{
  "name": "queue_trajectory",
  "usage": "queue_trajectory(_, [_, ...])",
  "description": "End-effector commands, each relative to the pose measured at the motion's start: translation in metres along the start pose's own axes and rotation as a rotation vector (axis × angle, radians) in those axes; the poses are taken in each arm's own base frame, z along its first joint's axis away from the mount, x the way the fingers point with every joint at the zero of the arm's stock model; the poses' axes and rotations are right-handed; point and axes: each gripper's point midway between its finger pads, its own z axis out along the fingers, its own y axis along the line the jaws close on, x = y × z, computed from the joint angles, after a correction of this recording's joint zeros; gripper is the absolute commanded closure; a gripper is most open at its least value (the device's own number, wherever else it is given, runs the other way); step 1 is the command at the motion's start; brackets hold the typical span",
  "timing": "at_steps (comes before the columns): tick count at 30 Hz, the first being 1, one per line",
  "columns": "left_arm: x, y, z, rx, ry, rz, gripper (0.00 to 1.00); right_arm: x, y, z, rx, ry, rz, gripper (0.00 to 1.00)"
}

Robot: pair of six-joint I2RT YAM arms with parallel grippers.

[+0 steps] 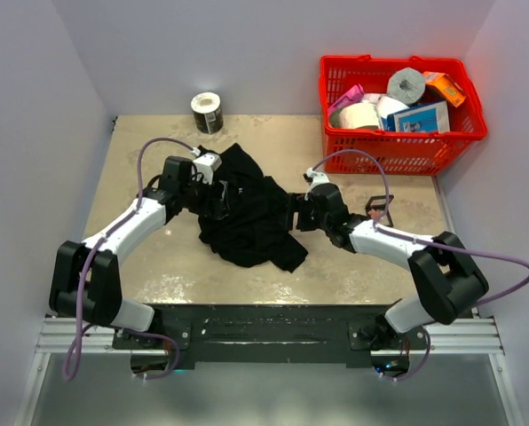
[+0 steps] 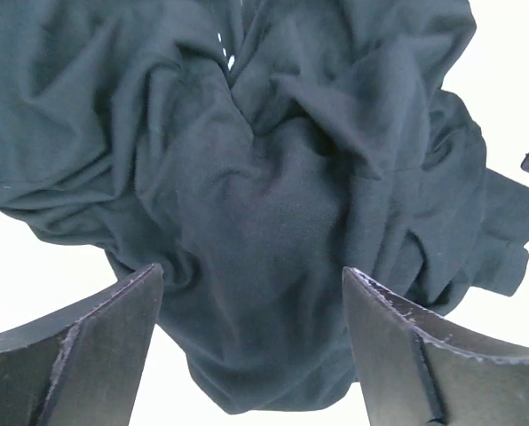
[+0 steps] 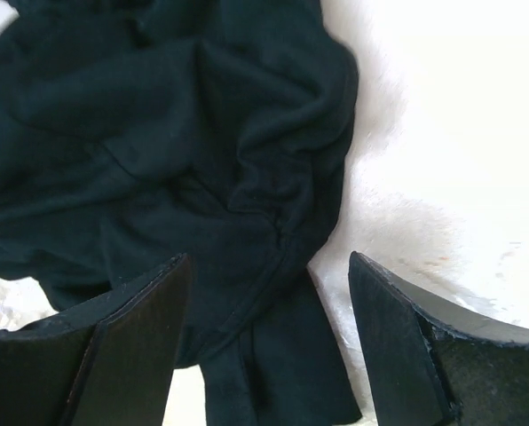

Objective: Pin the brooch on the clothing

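The clothing (image 1: 247,213) is a black T-shirt lying crumpled in the middle of the table, its print mostly hidden in the folds. My left gripper (image 1: 213,193) hangs over its left edge. In the left wrist view the gripper (image 2: 251,346) is open, a bulging fold of the clothing (image 2: 256,222) below the gap. My right gripper (image 1: 291,213) is at the shirt's right edge, also open (image 3: 269,346), over a seam and a flap of the clothing (image 3: 202,177). I cannot make out the brooch for sure; a tiny pinkish spot (image 1: 372,211) sits by my right forearm.
A red basket (image 1: 460,133) full of assorted items stands at the back right. A roll of tape (image 1: 207,113) stands at the back edge of the table. White walls close in the left, back and right sides.
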Motion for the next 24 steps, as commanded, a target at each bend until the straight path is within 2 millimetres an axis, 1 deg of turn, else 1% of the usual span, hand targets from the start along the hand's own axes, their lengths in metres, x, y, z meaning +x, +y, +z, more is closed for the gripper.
queue_trajectory(1, [-0.003, -0.003, 0.006, 0.019, 0.030, 0.022, 0.16, -0.023, 0.027, 0.007, -0.095, -0.049, 0.021, 0.25])
queue_trajectory(2, [-0.002, -0.003, 0.007, 0.018, 0.035, 0.022, 0.18, -0.016, 0.025, 0.012, -0.095, -0.027, 0.030, 0.26])
queue_trajectory(3, [0.001, -0.002, 0.010, 0.019, 0.047, 0.018, 0.20, -0.016, 0.028, 0.014, -0.109, -0.028, 0.033, 0.26])
queue_trajectory(4, [0.001, -0.003, 0.011, 0.025, 0.050, 0.018, 0.24, -0.011, 0.028, 0.016, -0.121, -0.014, 0.036, 0.26])
queue_trajectory(5, [0.003, -0.004, 0.012, 0.034, 0.055, 0.018, 0.35, -0.008, 0.028, 0.019, -0.123, -0.004, 0.043, 0.26])
queue_trajectory(6, [0.007, -0.005, 0.015, 0.042, 0.071, 0.015, 0.39, -0.003, 0.025, 0.023, -0.117, 0.011, 0.049, 0.27])
queue_trajectory(9, [0.016, -0.004, 0.022, 0.048, 0.114, 0.007, 0.46, 0.005, 0.023, 0.031, -0.114, 0.034, 0.059, 0.30])
queue_trajectory(11, [0.021, -0.004, 0.026, 0.053, 0.139, 0.003, 0.53, 0.006, 0.024, 0.033, -0.116, 0.042, 0.064, 0.32])
queue_trajectory(13, [0.023, -0.005, 0.029, 0.056, 0.149, 0.002, 0.57, 0.006, 0.024, 0.034, -0.120, 0.042, 0.066, 0.36])
queue_trajectory(14, [0.025, -0.005, 0.030, 0.062, 0.156, -0.001, 0.65, 0.007, 0.025, 0.034, -0.124, 0.043, 0.067, 0.40])
queue_trajectory(15, [0.026, -0.006, 0.031, 0.066, 0.158, 0.001, 0.69, 0.006, 0.026, 0.034, -0.128, 0.040, 0.068, 0.51])
queue_trajectory(16, [0.025, -0.007, 0.031, 0.071, 0.158, 0.001, 0.77, 0.004, 0.027, 0.033, -0.131, 0.035, 0.068, 0.58])
queue_trajectory(17, [0.023, -0.009, 0.030, 0.081, 0.149, 0.003, 0.91, 0.003, 0.029, 0.032, -0.139, 0.034, 0.067, 0.64])
queue_trajectory(18, [0.021, -0.010, 0.029, 0.085, 0.141, 0.004, 0.97, 0.002, 0.029, 0.031, -0.143, 0.033, 0.067, 0.70])
queue_trajectory(19, [0.018, -0.010, 0.028, 0.084, 0.129, 0.007, 1.00, 0.000, 0.032, 0.028, -0.152, 0.027, 0.067, 0.81])
queue_trajectory(21, [-0.001, -0.012, 0.019, 0.069, 0.056, 0.019, 1.00, -0.003, 0.034, 0.025, -0.157, 0.022, 0.066, 0.95])
queue_trajectory(22, [-0.004, -0.012, 0.015, 0.062, 0.027, 0.023, 1.00, -0.010, 0.038, 0.019, -0.166, 0.006, 0.063, 1.00])
queue_trajectory(23, [-0.026, -0.015, 0.001, 0.049, -0.071, 0.049, 1.00, -0.014, 0.040, 0.014, -0.171, 0.001, 0.057, 1.00])
queue_trajectory(24, [-0.035, -0.016, -0.007, 0.042, -0.115, 0.055, 1.00, -0.019, 0.043, 0.008, -0.176, -0.015, 0.053, 1.00])
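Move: The black clothing lies under both hands. The fold that the left fingers go for is about 5 cm below them and 1 cm back, with some small white marks on the cloth roughly 2 cm ahead and 4 cm to the right of that hand. The fold near the cloth's right edge is about 5 cm below the right hand and 2 cm to its left; the sleeve end is some 9 cm back from that hand, and the black-rimmed box about 20 cm to its right. Both hands sink about 5 cm onto the black clothing, the left nearly straight down with its fingers closing all the way and tipping some 10 degrees steeper, the right also drifting a couple of centimetres to its left and keeping its fingers open until it is low. Each shuts its fingertips on a fold, the left in the cloth's left part and the right by its right edge, and both start back up by roughly a centimetre with the cloth pinched. ##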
